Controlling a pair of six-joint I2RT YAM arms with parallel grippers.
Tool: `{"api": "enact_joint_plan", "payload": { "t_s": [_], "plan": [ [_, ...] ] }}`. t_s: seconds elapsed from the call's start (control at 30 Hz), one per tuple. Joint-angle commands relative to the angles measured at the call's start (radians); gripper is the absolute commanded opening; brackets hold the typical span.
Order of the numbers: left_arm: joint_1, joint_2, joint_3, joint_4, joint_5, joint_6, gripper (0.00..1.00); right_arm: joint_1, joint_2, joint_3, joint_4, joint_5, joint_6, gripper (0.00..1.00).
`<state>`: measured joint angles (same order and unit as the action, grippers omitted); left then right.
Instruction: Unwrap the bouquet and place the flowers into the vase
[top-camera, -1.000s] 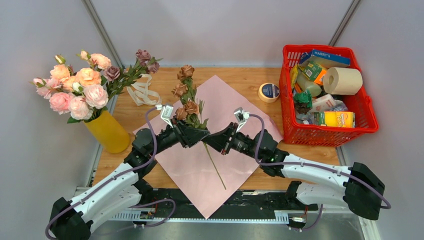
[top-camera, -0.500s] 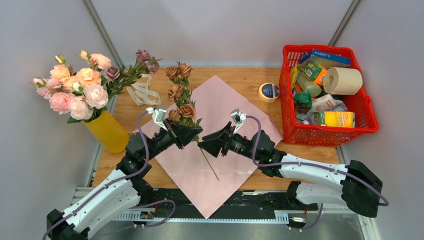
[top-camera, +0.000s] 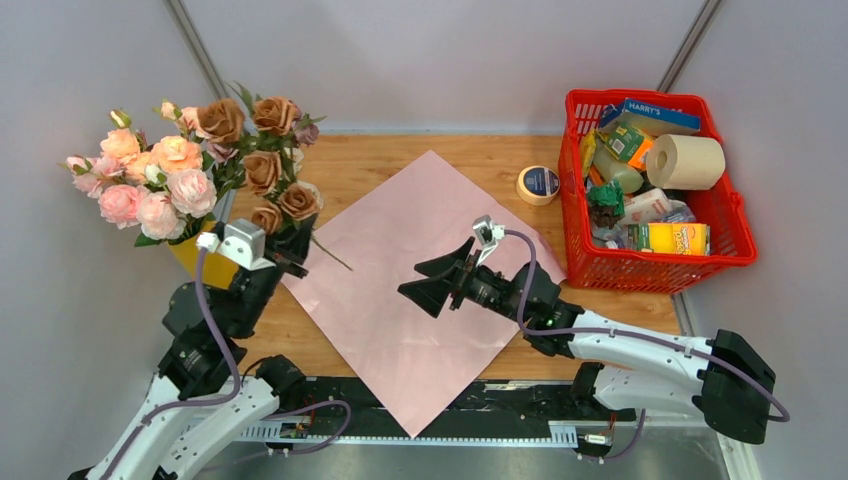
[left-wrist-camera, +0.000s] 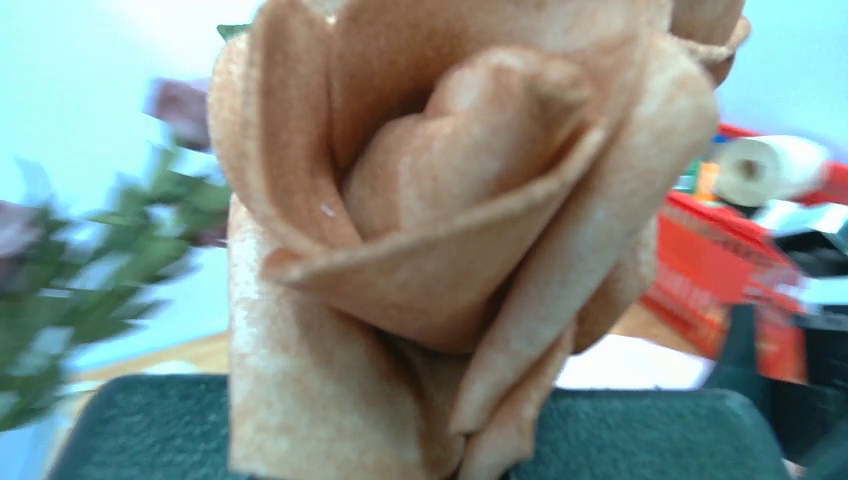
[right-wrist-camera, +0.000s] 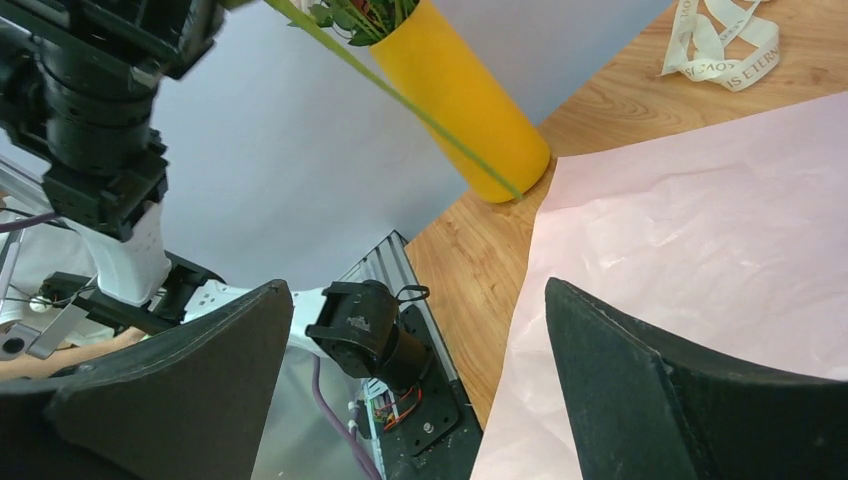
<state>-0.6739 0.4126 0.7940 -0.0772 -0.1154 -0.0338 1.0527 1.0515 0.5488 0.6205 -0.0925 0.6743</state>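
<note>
My left gripper is shut on the stem of a spray of brownish roses, held up beside the yellow vase; the stem's end pokes out over the paper. One brown rose fills the left wrist view above the dark fingers. Pink and peach flowers stand in the vase. The bouquet's wrapping paper lies flat, pink side up. Above it my right gripper hangs open and empty, fingers wide apart.
The cream ribbon lies on the wood behind the paper. A red basket of groceries stands at the right, and a tape roll lies beside it. The left arm rises near the table's left edge.
The right gripper let go of the stem and opened wide. The left gripper closed on the stem and swung it up and left to the vase.
</note>
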Motion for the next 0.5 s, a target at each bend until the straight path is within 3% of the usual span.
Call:
{"api": "enact_joint_plan", "payload": {
  "t_s": [0.0,0.23,0.47],
  "plan": [
    [0.002,0.012,0.102,-0.059,-0.256,0.322,0.00,0.004,-0.024,0.007,-0.010,0.030,-0.013,1.00],
    [0.002,0.054,0.186,0.048,-0.463,0.627,0.00,0.004,-0.031,0.011,-0.036,0.040,-0.022,1.00],
    [0.002,0.130,0.312,0.063,-0.569,0.741,0.00,0.006,-0.041,0.020,-0.061,0.056,-0.038,1.00]
  ]
}}
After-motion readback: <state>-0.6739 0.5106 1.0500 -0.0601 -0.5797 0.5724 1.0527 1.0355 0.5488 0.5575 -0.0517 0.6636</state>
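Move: The yellow vase, where the held spray of brown roses is bound, stands about 24 cm to the left of the left hand and 5 cm farther out, its middle roughly 28 cm below. The pink roses already in it spread some 21 cm left, 8 cm ahead, about level in height. The ribbon lies around 24 cm ahead and 13 cm left, on the table 40 cm below. From the right hand the vase is roughly 40 cm left, 10 cm ahead and 15 cm lower. The brown roses, still pinched in the left gripper, are swept to the left and upward, about 11 cm sideways and 8 cm higher, closing the sideways gap to the vase while staying well above it. Meanwhile the hand swings some 35 degrees counter-clockwise, rolls with its left side rising, and tips up a little, so the fingers come round to face forward; the grip doesn't change. ##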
